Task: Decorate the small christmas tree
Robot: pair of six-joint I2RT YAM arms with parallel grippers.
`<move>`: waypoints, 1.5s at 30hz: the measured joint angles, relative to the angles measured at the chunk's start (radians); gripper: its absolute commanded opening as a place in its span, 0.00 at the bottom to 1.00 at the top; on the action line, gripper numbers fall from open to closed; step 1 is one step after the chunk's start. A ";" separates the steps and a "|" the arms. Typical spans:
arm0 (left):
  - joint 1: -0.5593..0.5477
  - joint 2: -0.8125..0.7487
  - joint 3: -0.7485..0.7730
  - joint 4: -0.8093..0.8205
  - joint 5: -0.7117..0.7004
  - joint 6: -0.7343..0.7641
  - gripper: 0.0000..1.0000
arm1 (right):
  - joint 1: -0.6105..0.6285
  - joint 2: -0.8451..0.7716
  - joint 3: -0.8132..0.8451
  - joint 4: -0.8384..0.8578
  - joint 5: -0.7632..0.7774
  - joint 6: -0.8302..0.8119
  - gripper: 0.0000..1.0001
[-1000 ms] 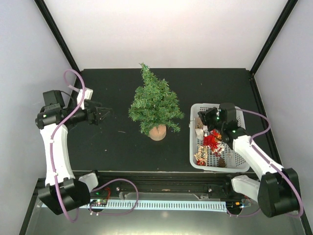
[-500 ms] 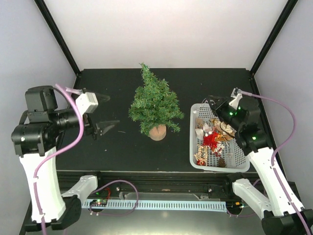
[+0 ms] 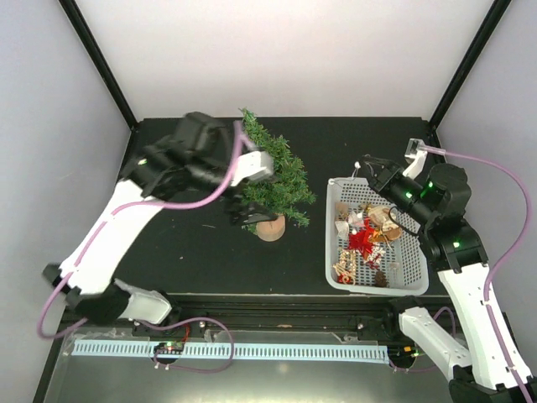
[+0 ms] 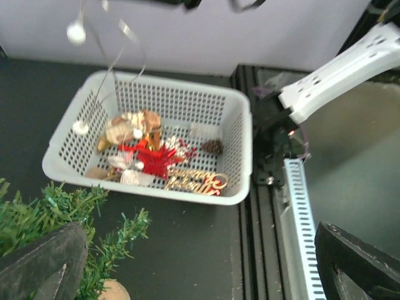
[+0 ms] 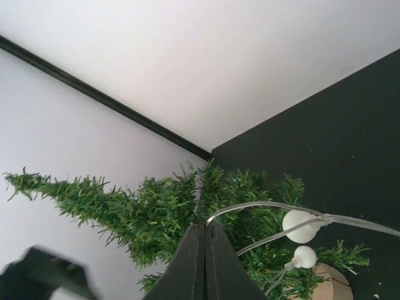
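Observation:
The small christmas tree (image 3: 284, 180) stands mid-table on its light-wood disc (image 3: 270, 227). My left gripper (image 3: 246, 206) hangs wide open against the tree's left side. In the left wrist view the white basket shows beyond its dark fingers (image 4: 40, 262), with green branches (image 4: 37, 212) at the lower left and nothing between them (image 4: 197, 240). My right gripper (image 3: 364, 162) is raised above the basket's far end, shut (image 5: 205, 226) on a clear light string with white bulbs (image 5: 300, 226). The string dangles over the basket (image 4: 75, 32). The tree (image 5: 156, 206) fills the right wrist view behind the fingers.
A white perforated basket (image 3: 329, 252) sits right of the tree. It holds a red star (image 4: 153, 159), a gold script sign (image 4: 194, 181), a pine cone (image 4: 212, 147) and other ornaments. The rail with a white slotted strip (image 3: 252, 351) runs along the near edge.
My left arm has swung from the table's left side over to the tree, still open. My right gripper has lifted from inside the basket with the light string.

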 measured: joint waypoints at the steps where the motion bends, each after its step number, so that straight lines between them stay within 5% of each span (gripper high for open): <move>1: -0.025 0.046 0.001 0.012 -0.036 -0.004 0.99 | 0.000 -0.001 0.006 0.000 -0.010 -0.007 0.01; 13: -0.098 0.435 0.302 0.091 -0.090 -0.073 0.99 | 0.000 -0.011 0.000 0.002 -0.064 -0.029 0.01; 37: -0.270 0.617 0.378 0.109 0.023 -0.036 0.99 | 0.000 -0.032 -0.082 0.100 -0.139 0.074 0.01; 40: -0.282 0.644 0.382 0.111 0.023 -0.037 0.89 | 0.000 -0.034 -0.086 0.106 -0.144 0.082 0.01; 45: -0.290 0.676 0.397 0.111 0.033 -0.043 0.59 | 0.000 -0.040 -0.086 0.107 -0.144 0.087 0.01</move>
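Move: The string of lights hangs from the right gripper. From the left hand, its upper stretch is about 22 cm to the right, 8 cm ahead and 8 cm lower. The tree's middle is roughly 9 cm ahead of the left hand, 1 cm to the right and 20 cm below; the white basket's is about 29 cm right, 7 cm ahead and 33 cm down. From the right hand, that stretch lies some 6 cm below, 2 cm back and 2 cm left. Bring the open left gripper right about 18 cm and down some 10 cm, away from above the tree to the hanging string of lights, swinging forward first and then drawing back; turn it roughly 15 degrees clockwise and start closing beside the strand. Keep the right gripper shut on the string, easing it about 2 cm left and slightly back. ##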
